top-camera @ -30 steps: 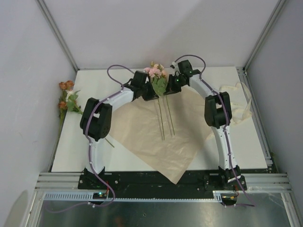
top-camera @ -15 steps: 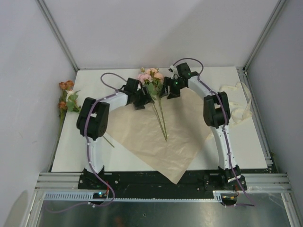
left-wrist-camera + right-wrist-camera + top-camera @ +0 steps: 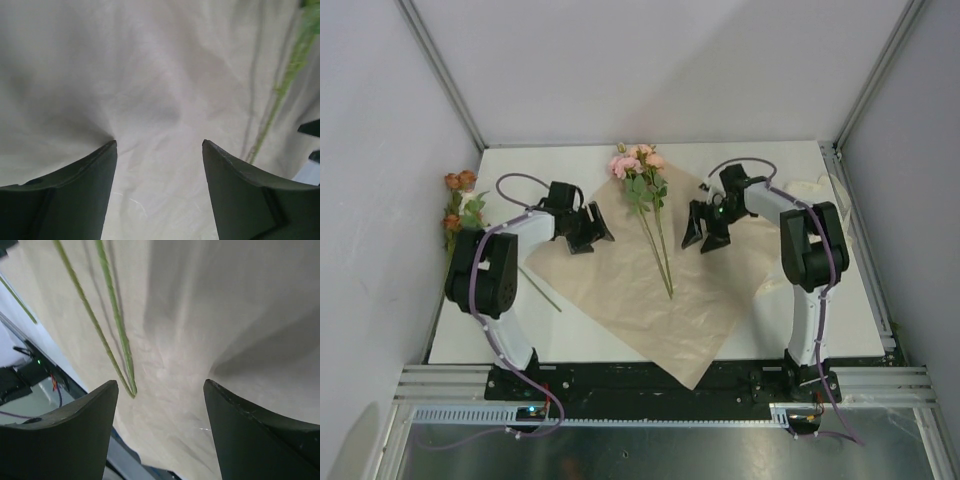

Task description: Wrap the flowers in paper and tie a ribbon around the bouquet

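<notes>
The flowers [image 3: 642, 190] lie loose on the paper [image 3: 650, 300], pink and cream blooms toward the back, long green stems pointing to the front. My left gripper [image 3: 590, 240] hangs open to their left over the sheet, and my right gripper [image 3: 703, 242] hangs open to their right. In the left wrist view the open gripper [image 3: 159, 143] has only paper [image 3: 150, 90] between its fingers, with a stem [image 3: 280, 90] off to the right. In the right wrist view the open gripper [image 3: 161, 383] is empty, with two stem ends [image 3: 112, 315] just beyond it. The cream ribbon [image 3: 828, 212] lies bunched at the table's right edge.
A second bunch of orange flowers [image 3: 460, 205] lies at the left edge of the white table [image 3: 520, 340], one thin stem reaching toward the paper. Grey walls close in on three sides. A metal rail runs along the front by the arm bases.
Both grippers opened and let go of the flowers, then drew apart sideways and toward the front. The flowers dropped onto the paper and now lie flat, tilted slightly left.
</notes>
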Controlling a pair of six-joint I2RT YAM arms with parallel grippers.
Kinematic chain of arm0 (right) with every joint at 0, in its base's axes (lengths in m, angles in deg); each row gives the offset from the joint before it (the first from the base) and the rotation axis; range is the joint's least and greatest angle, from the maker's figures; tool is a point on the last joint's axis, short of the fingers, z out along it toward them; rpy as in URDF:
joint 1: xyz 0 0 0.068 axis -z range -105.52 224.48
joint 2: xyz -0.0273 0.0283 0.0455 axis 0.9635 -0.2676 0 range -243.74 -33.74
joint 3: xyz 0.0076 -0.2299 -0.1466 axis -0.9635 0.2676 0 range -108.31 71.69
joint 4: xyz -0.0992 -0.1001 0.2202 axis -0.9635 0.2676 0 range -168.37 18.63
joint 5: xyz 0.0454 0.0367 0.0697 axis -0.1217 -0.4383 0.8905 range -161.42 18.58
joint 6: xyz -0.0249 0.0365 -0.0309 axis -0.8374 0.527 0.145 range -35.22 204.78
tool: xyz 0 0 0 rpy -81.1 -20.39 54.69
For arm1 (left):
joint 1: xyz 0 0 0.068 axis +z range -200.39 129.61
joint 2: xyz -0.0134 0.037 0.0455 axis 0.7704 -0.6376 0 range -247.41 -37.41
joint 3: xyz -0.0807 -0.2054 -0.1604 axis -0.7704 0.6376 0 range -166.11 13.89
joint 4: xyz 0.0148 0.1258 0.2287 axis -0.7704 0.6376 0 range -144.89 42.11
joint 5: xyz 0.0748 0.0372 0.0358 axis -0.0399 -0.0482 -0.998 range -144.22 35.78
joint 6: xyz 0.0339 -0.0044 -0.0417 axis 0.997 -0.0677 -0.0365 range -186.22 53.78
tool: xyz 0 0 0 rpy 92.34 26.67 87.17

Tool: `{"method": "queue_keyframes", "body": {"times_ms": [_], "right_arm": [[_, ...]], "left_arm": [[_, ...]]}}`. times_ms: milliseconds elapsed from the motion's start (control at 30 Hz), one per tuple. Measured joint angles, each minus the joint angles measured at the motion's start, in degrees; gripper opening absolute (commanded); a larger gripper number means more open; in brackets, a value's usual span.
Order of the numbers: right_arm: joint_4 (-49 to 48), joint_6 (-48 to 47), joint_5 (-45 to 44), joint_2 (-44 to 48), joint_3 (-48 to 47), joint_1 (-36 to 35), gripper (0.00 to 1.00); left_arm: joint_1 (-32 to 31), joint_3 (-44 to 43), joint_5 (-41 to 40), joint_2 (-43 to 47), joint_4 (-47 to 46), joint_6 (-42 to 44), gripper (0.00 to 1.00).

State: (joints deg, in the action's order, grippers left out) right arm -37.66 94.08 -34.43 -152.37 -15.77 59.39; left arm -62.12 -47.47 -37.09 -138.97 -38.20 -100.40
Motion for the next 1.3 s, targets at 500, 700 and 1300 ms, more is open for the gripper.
{"method": "queue_keyframes", "body": {"times_ms": [500,700,1300], "right_arm": [[-4.9,9.0,7.9,-4.7,2.2,-2.7,0.67],[-9.0,10.3,6.5,-4.8,-1.3,-3.3,0.60],[-15.9,16.6,-3.2,-18.0,-24.8,-7.4,0.52]], "left_arm": [[8.1,-13.0,1.7,-10.8,7.3,7.6,0.50],[6.5,-13.2,5.7,-7.3,6.2,9.2,0.49],[-4.7,-23.8,9.5,-16.8,-5.8,2.6,0.53]]}}
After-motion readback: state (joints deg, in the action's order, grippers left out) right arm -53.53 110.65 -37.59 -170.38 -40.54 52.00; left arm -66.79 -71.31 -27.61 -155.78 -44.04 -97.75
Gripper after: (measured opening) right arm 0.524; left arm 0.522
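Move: Up ahead between the two hands are the flower stems just under the leaves: about 9 cm forward and 10 cm right of the left hand, and some 11 cm forward and 10 cm left of the right hand, both a couple of centimetres lower. The pink blossoms lie another 11 cm or so beyond them. The stem ends trail back to about 14 cm behind and 17 cm right of the left hand. Dipping about 2 cm to the paper, both hands sweep left together, low over it, some 4 to 5 cm; the left works forward as well, the right after first drawing back. Then both rise and close in on the stems below the leaves, the left swinging right about 14 cm, the right reaching forward and left, before sinking again with fingers narrowed but still open. ##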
